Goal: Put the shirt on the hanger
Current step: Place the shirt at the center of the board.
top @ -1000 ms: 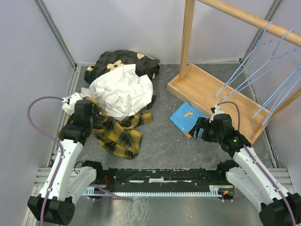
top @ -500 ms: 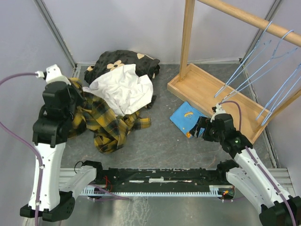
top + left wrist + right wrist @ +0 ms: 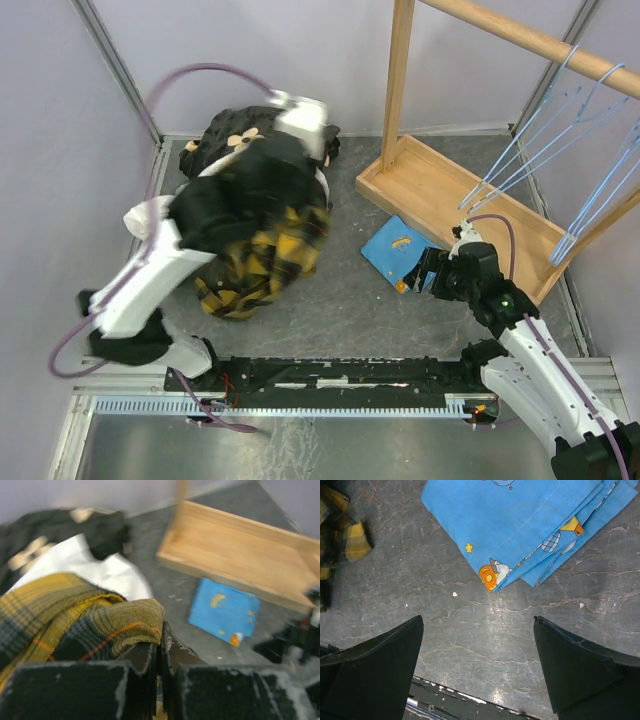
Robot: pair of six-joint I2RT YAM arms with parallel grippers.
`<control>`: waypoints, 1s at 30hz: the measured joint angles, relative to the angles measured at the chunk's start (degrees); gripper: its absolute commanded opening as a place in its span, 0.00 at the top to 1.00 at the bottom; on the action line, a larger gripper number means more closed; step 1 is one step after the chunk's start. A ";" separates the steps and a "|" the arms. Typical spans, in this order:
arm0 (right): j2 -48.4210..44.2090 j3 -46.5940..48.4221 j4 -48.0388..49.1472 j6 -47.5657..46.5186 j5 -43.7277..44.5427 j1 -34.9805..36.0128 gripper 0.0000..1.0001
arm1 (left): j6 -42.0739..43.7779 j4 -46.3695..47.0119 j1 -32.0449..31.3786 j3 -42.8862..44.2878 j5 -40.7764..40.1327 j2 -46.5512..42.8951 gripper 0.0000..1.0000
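Note:
The yellow-and-black plaid shirt hangs in a bunch from my left gripper, which is raised over the clothes pile and blurred by motion. In the left wrist view the jaws are pressed together on a fold of the shirt. Pale-blue wire hangers hang from the wooden rail at the right. My right gripper is low over the floor, its fingers spread wide and empty just short of a blue cloth. A corner of the shirt shows at its left.
A white garment and a black flowered cloth lie at the back left. The rack's wooden base tray stands at the right, with the folded blue cloth in front of it. Grey walls close in both sides.
My left arm has swung up and to the right, pulling the shirt out from beside the white garment so it now dangles. The right arm has stayed put.

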 measured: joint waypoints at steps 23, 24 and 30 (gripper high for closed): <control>-1.14 1.70 -6.43 -0.22 3.54 0.00 0.01 | -5.29 15.61 8.33 -35.82 11.43 -13.38 0.01; -0.83 2.01 -6.49 -0.04 3.72 0.00 0.01 | -5.51 15.61 9.14 -37.03 12.24 -14.40 0.01; 0.83 5.64 -8.41 -0.31 3.78 0.00 0.01 | -5.90 16.20 14.67 -42.18 16.61 -17.70 0.01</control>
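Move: The left gripper holds the yellow plaid shirt high up, already swinging right. The board's centre lies about 42 cm below it, roughly 3 cm back and 7 cm right. At similar depth, the white shirt is some 10 cm ahead and 9 cm left, the dark flowered one 22 cm ahead and 8 cm left, the folded blue one 22 cm right and 2 cm back. From the right gripper the board's centre is about 21 cm left, 3 cm ahead and 11 cm down. Keep the left gripper's pinch on the plaid shirt and sweep it fast to the right, about 16 cm across high above the board, yawing some 15 degrees clockwise. Then swing back left, turning the wrist back, and sink as you open the fingers wide to let go of the cloth. Carry on down over the shirt, about 15 cm below where you began, tipping the fingers slightly downward. ##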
